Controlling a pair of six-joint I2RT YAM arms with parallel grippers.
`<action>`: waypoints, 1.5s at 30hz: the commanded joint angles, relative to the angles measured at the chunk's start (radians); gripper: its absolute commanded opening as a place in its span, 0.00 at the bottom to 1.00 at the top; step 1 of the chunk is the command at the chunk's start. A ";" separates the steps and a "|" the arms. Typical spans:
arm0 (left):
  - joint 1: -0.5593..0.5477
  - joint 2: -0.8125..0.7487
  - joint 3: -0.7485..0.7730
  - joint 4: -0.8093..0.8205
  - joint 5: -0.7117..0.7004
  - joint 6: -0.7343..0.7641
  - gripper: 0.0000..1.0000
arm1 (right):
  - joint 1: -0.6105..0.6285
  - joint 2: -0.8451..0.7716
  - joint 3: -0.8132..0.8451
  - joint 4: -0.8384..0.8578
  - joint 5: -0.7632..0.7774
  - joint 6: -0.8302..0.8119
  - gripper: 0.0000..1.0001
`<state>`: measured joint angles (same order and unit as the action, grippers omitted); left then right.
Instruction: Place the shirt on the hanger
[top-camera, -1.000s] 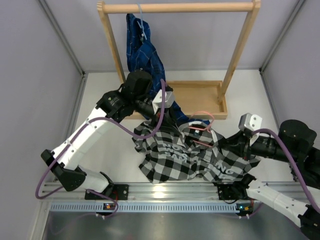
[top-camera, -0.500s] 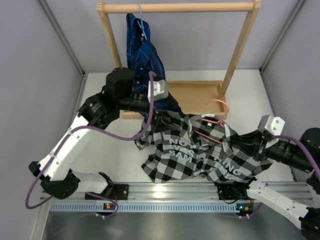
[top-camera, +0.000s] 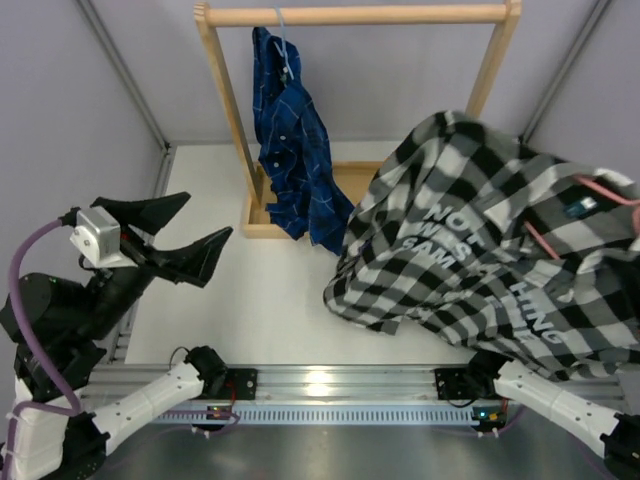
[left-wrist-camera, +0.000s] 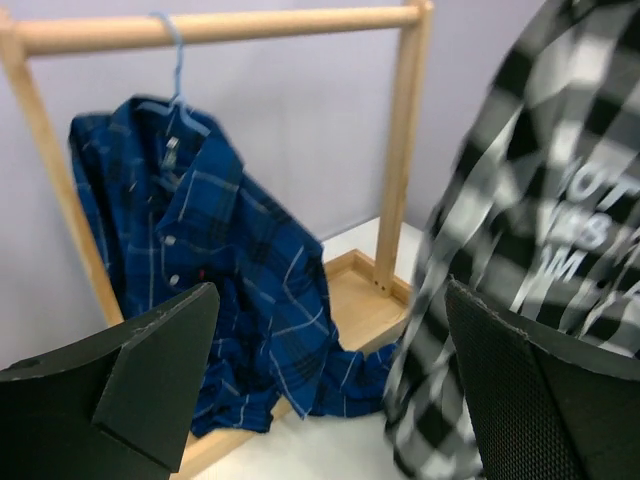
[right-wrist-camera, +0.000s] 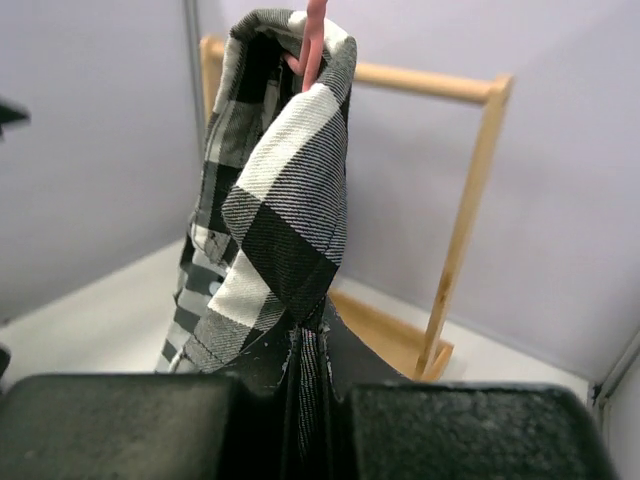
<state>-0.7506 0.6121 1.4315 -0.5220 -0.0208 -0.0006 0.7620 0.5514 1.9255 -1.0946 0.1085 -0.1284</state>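
The black-and-white checked shirt (top-camera: 480, 250) with white lettering hangs in the air at the right, lifted off the table. Part of the pink hanger (top-camera: 605, 187) shows at its upper right edge. In the right wrist view the hanger (right-wrist-camera: 314, 40) pokes out of the top of the shirt (right-wrist-camera: 280, 180), and my right gripper (right-wrist-camera: 310, 350) is shut on a fold of its fabric. The shirt hides that gripper in the top view. My left gripper (top-camera: 205, 215) is wide open at the left, well away from the shirt (left-wrist-camera: 560, 220), and holds nothing.
A wooden clothes rack (top-camera: 350, 15) stands at the back, its base tray (top-camera: 365, 180) on the table. A dark blue plaid shirt (top-camera: 290, 150) hangs from its rail on a light blue hanger (left-wrist-camera: 175, 70). Grey walls close in both sides.
The shirt with the hanger has gone from being held up between both grippers to hanging high at the right, raised by the right arm. The left gripper let go, opened and drew back to the left.
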 joint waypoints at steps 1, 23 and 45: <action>0.000 -0.008 -0.127 -0.010 -0.177 -0.085 0.98 | 0.023 0.134 0.117 0.121 0.169 0.013 0.00; 0.177 -0.060 -0.457 0.082 -0.127 -0.055 0.98 | 0.033 0.510 -0.290 0.852 0.332 -0.001 0.00; 0.369 -0.094 -0.513 0.137 -0.007 -0.099 0.98 | -0.280 0.477 -0.649 1.125 0.050 0.251 0.00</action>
<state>-0.3878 0.5232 0.9283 -0.4469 -0.0414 -0.0853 0.4999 1.0771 1.3834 -0.2100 0.2577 0.0383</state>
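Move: From my right hand, which already grips the hanger inside the black-and-white shirt, the free right half of the rack's rail is about 58 cm ahead and 18 cm left, only some 3 cm higher. The right post stands about 58 cm ahead and 2 cm left, its middle 25 cm lower; the blue shirt is about 48 cm ahead, 42 cm left, 23 cm lower. From my left hand, that stretch of rail lies 49 cm ahead, 36 cm right, 4 cm up. Keeping the shirt and hanger pinched, my right hand lifts about 6 cm, then sweeps some 25 cm forward and 17 cm left towards the free rail, dipping and rising again before it eases forward, right and down, turned about 20 degrees clockwise. My left hand, empty and open, sinks about 17 cm and goes 9 cm forward, tipping its fingers down. ##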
